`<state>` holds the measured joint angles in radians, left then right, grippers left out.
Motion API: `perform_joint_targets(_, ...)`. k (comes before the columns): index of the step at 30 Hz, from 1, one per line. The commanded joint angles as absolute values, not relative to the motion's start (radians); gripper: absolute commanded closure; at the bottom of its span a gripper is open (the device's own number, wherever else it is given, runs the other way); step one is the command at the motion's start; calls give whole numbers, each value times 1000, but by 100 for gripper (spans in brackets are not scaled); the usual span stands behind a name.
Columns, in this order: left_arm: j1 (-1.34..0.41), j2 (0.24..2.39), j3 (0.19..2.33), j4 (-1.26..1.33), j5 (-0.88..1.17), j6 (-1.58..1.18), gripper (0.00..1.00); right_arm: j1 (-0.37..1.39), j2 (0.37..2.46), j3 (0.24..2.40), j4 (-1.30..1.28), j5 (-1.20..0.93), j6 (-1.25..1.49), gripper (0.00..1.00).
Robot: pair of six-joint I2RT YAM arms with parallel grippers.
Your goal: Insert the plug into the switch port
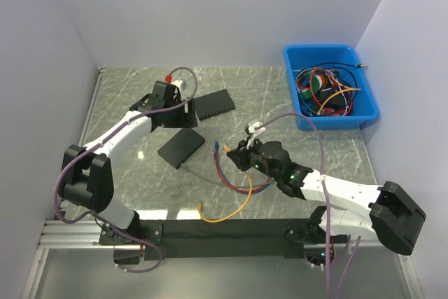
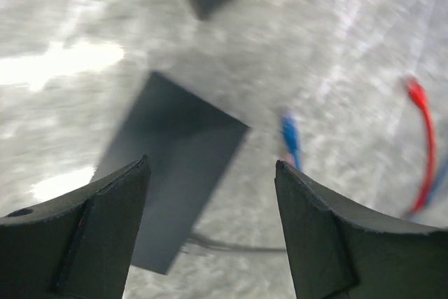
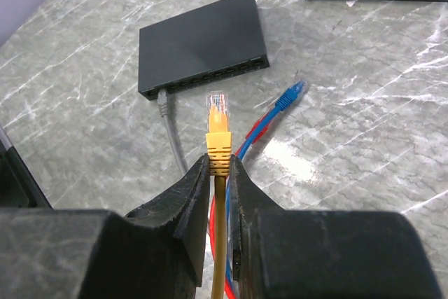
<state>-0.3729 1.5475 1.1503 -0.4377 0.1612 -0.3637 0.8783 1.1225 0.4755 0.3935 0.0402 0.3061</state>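
My right gripper is shut on the yellow plug, which sticks out past the fingertips and points at the port row of a black switch a short way ahead. A grey cable sits in that switch's leftmost port. In the top view the right gripper is just right of this switch. My left gripper hangs open and empty above the same switch; in the top view the left gripper is above the switch's far side.
A second black switch lies farther back. A blue plug with red and blue cables lies left of the yellow plug. The yellow cable loops toward the near edge. A blue bin of cables stands at the back right.
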Motion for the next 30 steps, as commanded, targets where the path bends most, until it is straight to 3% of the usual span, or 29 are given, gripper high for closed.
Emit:
perform_joint_targets(1,-342,1508,1164,-451,3,-388,22,879,1147,534,396,34,316,100)
perform_joint_targets(10,-221,1563,1192,-488,-75,-420,23,902,1313,636,341,-46,304,100)
perform_joint_targets(18,-152,1655,1216,-508,-101,-423,25,989,1555,902,75,78,276,100)
perform_joint_targets(30,-147,1746,1246,-568,-184,-433,28,1005,1782,1134,-20,121,233,100)
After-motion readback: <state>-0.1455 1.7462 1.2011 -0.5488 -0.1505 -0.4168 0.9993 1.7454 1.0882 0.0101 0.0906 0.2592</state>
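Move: The right hand grips the yellow plug; the switch it is taken to lies about 17 cm left, 7 cm ahead and 13 cm below, its port side turned towards that hand. The blue plug lies 5 cm left and 7 cm ahead of the right hand, the second switch 6 cm left and 22 cm ahead. From the empty left hand the near switch is 7 cm back, 4 cm left and 11 cm below, the second switch 9 cm ahead and 8 cm right. Still pinching the yellow plug, the right hand carries it some 11 cm left and 6 cm down towards the port side of the switch, easing forward at the end, with the fingers tipping about 20 degrees further down. The left hand, open and empty, swings about 14 cm left, away from the switch, then sinks 7 cm, turning some 25 degrees counter-clockwise. ##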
